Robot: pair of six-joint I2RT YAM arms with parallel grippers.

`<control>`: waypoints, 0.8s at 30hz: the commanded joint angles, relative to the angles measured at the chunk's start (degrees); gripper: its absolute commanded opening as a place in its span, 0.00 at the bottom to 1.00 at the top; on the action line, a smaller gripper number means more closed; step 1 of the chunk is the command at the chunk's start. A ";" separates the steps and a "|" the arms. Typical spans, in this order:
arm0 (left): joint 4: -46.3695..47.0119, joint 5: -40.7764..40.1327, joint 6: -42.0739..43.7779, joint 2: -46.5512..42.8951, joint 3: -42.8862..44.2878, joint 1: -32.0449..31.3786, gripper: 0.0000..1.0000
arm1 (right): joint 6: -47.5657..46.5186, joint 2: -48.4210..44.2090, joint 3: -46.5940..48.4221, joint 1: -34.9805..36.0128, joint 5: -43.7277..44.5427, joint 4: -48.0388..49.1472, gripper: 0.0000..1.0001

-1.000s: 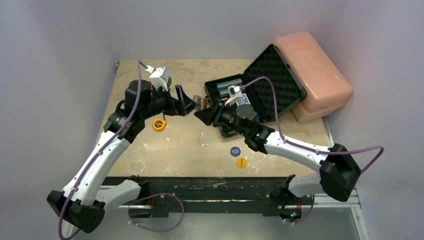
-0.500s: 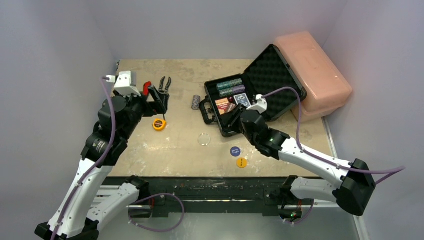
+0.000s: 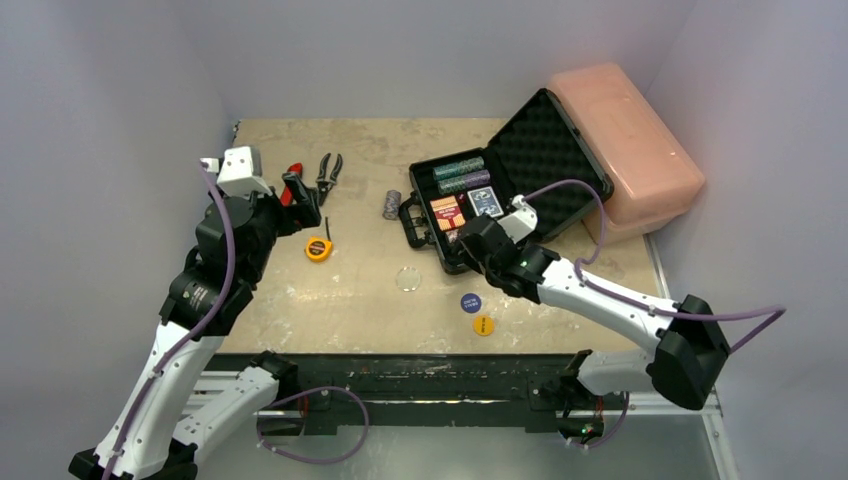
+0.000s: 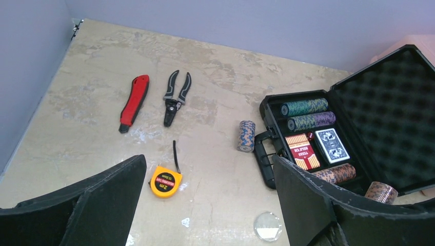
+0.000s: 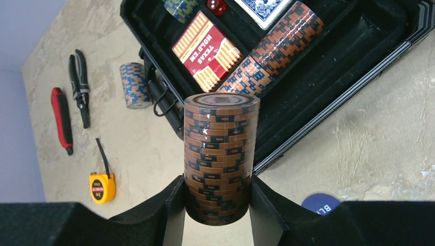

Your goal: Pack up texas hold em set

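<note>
The black briefcase [image 3: 545,150] lies open at the back right, foam lid up. In its tray lie green and purple chip stacks [image 4: 303,107], a red deck [image 5: 208,51], a blue deck [image 4: 332,145], a red die [image 5: 216,6] and a brown chip stack [image 5: 277,46]. My right gripper [image 3: 470,245] hovers at the case's near edge, shut on another brown chip stack [image 5: 220,159]. A blue chip stack [image 3: 391,205] lies by the handle. Clear [image 3: 407,279], blue [image 3: 471,302] and yellow [image 3: 483,325] buttons lie in front. My left gripper [image 3: 305,205] hangs open and empty at the left.
A pink plastic box [image 3: 625,150] props up the case lid at the back right. Black pliers [image 3: 328,170] and a red-handled knife [image 3: 291,180] lie at the back left. A yellow tape measure [image 3: 318,249] sits below the left gripper.
The left arm has swung away from the case handle to the left side. The right gripper has carried its brown stack from beside the handle to the case's near edge.
</note>
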 commanded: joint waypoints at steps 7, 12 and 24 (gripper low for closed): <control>0.05 -0.99 0.58 -0.01 0.22 -0.07 0.93 | 11.40 8.31 13.41 -1.15 4.55 -8.68 0.00; -0.27 -1.27 0.48 0.40 0.36 -0.07 0.93 | 14.98 12.17 18.23 -3.39 1.62 -13.76 0.00; -0.39 -0.34 0.15 0.14 0.39 -0.07 0.92 | 21.56 21.68 22.84 -9.98 -11.28 -21.21 0.00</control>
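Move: The held brown chip roll is bound for the case's empty front slot, whose middle lies about 6 cm ahead of the right gripper, 4 cm to its right and some 12 cm below. The brown roll already packed lies about 10 cm ahead and 1 cm right; the Texas Hold'em box is some 15 cm ahead and 6 cm left; the blue disc is roughly 8 cm back, straight in line. From the left gripper the slot is about 7 cm ahead and 41 cm right. Keep the right gripper pinched on the brown chip roll and carry it forward about 5 cm over the front of the case towards the empty slot, bowing slightly left and then back right. Sink it some 5 cm, mostly late on, while tipping the fingers about 20 degrees further down and turning the hand clockwise by nearly as much. ##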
